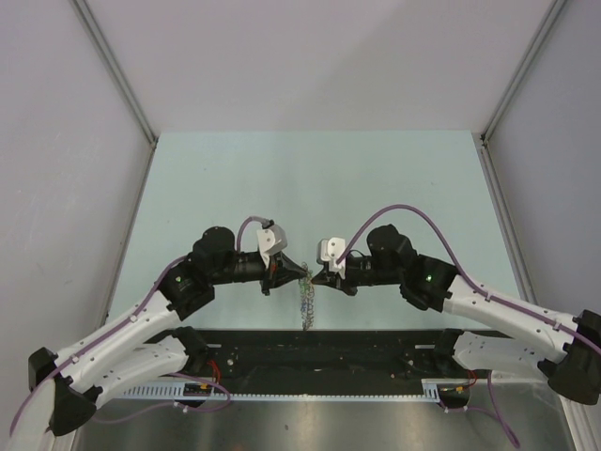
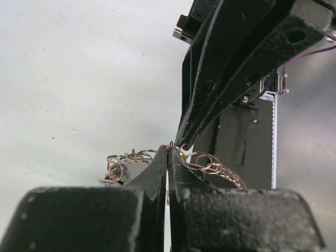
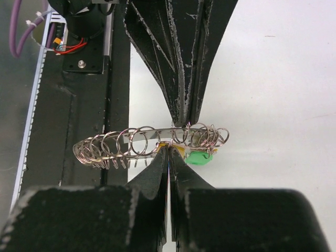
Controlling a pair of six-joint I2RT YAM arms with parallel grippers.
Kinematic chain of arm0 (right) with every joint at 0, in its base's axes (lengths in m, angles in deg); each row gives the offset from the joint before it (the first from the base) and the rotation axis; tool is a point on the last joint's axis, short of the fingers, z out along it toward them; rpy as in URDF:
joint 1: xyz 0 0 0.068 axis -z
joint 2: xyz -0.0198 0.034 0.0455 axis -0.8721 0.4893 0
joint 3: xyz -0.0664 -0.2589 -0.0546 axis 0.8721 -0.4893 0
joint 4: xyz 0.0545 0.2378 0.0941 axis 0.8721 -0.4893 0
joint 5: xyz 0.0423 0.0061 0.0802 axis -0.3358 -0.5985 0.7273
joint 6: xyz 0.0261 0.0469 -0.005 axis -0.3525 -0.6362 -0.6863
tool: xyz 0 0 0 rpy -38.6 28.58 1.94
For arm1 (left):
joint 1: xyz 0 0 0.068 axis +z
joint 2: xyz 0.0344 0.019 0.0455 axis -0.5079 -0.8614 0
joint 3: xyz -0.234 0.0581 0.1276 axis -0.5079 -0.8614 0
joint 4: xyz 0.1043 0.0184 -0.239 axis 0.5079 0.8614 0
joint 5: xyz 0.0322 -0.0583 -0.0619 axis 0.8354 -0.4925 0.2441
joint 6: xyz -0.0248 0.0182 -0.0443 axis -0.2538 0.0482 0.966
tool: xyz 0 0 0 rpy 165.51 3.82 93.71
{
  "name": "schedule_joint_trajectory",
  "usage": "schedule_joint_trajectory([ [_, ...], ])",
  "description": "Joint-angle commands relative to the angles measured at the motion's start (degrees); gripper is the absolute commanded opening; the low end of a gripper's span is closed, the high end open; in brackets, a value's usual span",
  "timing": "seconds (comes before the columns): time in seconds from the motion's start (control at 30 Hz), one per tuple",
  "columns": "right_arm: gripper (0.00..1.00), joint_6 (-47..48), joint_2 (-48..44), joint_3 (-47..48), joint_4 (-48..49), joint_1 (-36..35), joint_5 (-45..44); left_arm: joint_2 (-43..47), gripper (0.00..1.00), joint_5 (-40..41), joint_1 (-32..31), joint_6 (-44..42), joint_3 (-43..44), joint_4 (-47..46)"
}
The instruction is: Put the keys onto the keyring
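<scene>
Both grippers meet tip to tip above the table's near middle. From them the keyring [image 1: 306,303], a grey coil of many small loops, hangs down. My left gripper [image 1: 299,271] is shut on a loop of the keyring [image 2: 212,164]; its tips [image 2: 168,149] pinch the top of the coil. My right gripper [image 1: 317,274] is shut at the yellow-orange head of the keys [image 3: 177,148], just under the keyring [image 3: 113,147]. A green key head [image 3: 200,158] hangs beside it, below the loops. The left fingers [image 3: 184,105] reach in from the side onto the coil. The key shafts are hidden.
The pale green table [image 1: 319,178] stretches away behind the grippers, walled by grey panels with metal posts. A black rail [image 1: 319,343] carrying the arm bases runs along the near edge, under the hanging coil. Purple cables [image 1: 404,214] loop over both arms.
</scene>
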Motion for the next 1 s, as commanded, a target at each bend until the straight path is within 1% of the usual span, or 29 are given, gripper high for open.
schedule_joint_trajectory([
  [0.0,0.00,0.8,-0.7,2.5,-1.1,-2.4,-3.8,0.8,0.00,3.0,0.2,1.9,1.5,-3.6],
  [0.23,0.00,1.0,0.6,2.8,-1.2,-4.2,-8.2,3.4,0.00,4.6,0.2,5.0,-0.2,-7.2],
  [0.3,0.00,1.1,1.0,2.8,-1.0,-4.6,-8.7,4.4,0.00,6.8,0.2,6.6,-1.3,-7.4],
  [0.33,0.00,1.1,1.2,2.9,-0.8,-4.7,-8.8,5.1,0.00,7.8,0.2,7.3,-1.8,-9.5],
  [0.37,0.00,1.1,1.2,2.8,-0.4,-4.7,-8.6,6.5,0.00,10.0,0.2,7.9,-2.5,-10.2],
  [0.43,0.00,1.2,1.3,2.8,0.2,-4.8,-8.9,7.5,0.00,11.5,0.2,9.2,-3.7,-11.6],
  [0.63,0.00,2.1,0.8,4.0,-1.1,-5.0,-10.2,9.3,0.00,11.9,0.2,11.4,-6.2,-13.9],
  [0.67,0.00,2.4,0.7,4.3,-1.4,-5.0,-10.3,9.7,0.02,12.2,0.2,11.7,-6.8,-14.0],
  [0.7,0.00,2.9,0.5,4.9,-2.4,-5.1,-10.4,10.6,0.08,12.4,0.2,11.6,-7.0,-14.0],
  [0.73,0.00,3.2,0.4,5.2,-2.7,-5.1,-10.5,11.0,0.18,12.7,0.2,11.6,-7.3,-13.9],
  [0.77,0.00,3.5,0.3,5.6,-3.2,-5.1,-10.5,11.3,0.21,12.9,0.2,11.5,-7.6,-13.7],
  [0.97,0.00,6.1,0.9,8.8,-6.6,-5.3,-10.2,13.0,0.27,13.5,0.2,10.1,-8.1,-11.4],
])
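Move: Both hands already pinch the front end of the keyring, their fingertips nearly meeting. The ring's middle lies about 4 cm back and 3 cm below each hand, level sideways with the right and some 1 cm to the right of the left. The green key hangs close by, about 1 cm ahead of the right hand, 3 cm below it and level with it sideways. Left fingers part and the hand leaves the keyring, 3 cm up, 2 cm left; right keeps its pinch. ##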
